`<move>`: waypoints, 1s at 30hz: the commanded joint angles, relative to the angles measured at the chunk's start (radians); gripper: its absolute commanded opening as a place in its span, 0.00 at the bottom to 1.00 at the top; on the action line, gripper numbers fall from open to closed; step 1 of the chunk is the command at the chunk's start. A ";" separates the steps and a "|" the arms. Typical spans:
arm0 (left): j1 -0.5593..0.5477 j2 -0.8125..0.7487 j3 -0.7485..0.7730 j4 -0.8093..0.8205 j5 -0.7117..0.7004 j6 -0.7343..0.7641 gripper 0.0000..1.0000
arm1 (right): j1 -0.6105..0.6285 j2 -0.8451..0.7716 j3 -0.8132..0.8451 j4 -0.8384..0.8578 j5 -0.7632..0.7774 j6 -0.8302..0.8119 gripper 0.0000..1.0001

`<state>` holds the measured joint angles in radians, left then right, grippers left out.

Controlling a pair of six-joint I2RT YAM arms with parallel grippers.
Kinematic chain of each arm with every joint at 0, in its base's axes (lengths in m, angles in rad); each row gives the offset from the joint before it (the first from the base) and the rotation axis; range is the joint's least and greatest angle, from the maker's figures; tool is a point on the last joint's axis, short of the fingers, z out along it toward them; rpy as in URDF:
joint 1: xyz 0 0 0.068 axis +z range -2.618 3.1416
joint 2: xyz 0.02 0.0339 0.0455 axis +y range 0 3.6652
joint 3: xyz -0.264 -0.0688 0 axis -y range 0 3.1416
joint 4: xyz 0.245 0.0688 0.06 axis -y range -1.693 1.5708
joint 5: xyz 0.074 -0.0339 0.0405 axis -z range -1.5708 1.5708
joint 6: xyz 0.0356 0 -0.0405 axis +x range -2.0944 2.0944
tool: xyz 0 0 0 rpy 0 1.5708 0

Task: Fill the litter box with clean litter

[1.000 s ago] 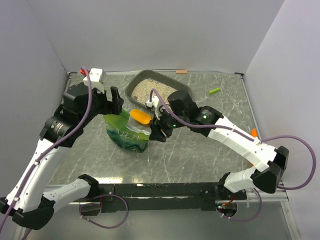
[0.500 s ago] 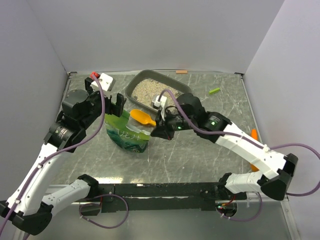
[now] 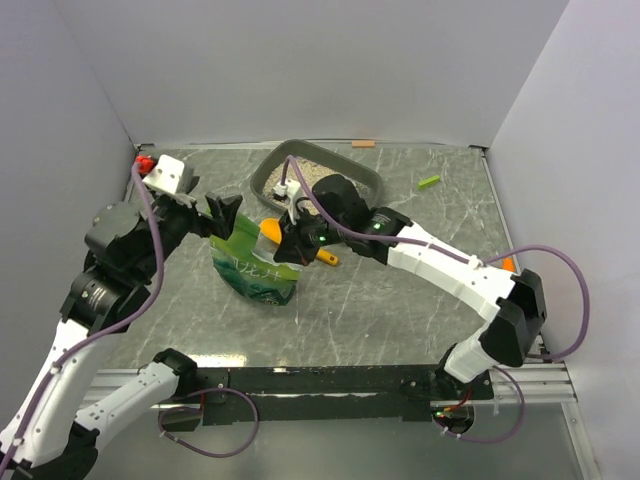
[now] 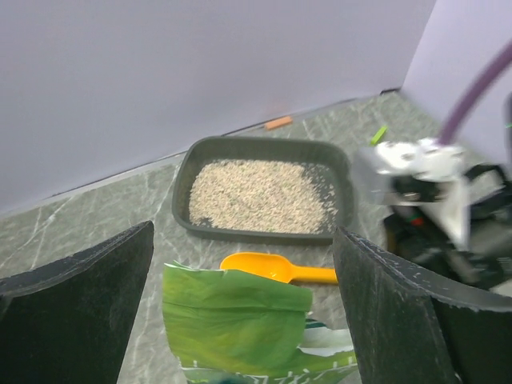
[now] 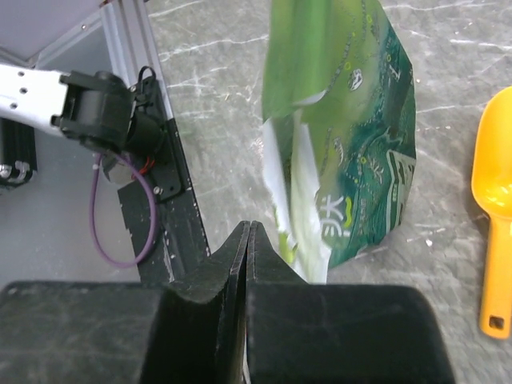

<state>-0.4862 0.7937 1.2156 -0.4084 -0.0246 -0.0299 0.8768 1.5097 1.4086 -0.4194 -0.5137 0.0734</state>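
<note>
The dark-grey litter box stands at the back of the table with clean litter spread in it. In front of it stands a green glossy bag, its top torn open. An orange scoop lies between bag and box. My left gripper is open wide, hovering behind the bag's top edge. My right gripper is shut, its tips just beside the bag's white torn edge; nothing shows between them.
A small green stick lies at the back right, and an orange strip lies against the back wall. Another orange piece sits by the right wall. Walls close in on three sides.
My right gripper has shut and swung left, from the bag's right corner to above the scoop at the bag's top. The left gripper has risen a little and turned, still open.
</note>
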 commanded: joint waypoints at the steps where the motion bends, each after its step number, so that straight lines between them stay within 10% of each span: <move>1: -0.003 -0.025 0.001 0.013 -0.011 -0.054 0.97 | -0.001 0.032 0.061 0.094 -0.017 0.022 0.00; 30: -0.003 -0.021 -0.008 -0.007 0.006 -0.034 0.97 | 0.014 0.184 0.090 0.103 -0.101 0.006 0.00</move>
<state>-0.4862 0.7784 1.2152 -0.4347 -0.0227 -0.0689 0.8772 1.6791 1.4567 -0.3229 -0.5655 0.1059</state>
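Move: The green litter bag stands with its middle about 7 cm left of the right hand, 2 cm ahead and some 14 cm below. The yellow scoop lies about 8 cm ahead of that hand, 2 cm to its right and 24 cm down; the litter box is 21 cm ahead, 6 cm right and 22 cm down. From the left hand, the bag is 4 cm right, 2 cm back and 28 cm below. The right hand, fingers still shut, eases left and down, slightly forward, about 5 cm towards the bag's mouth. ##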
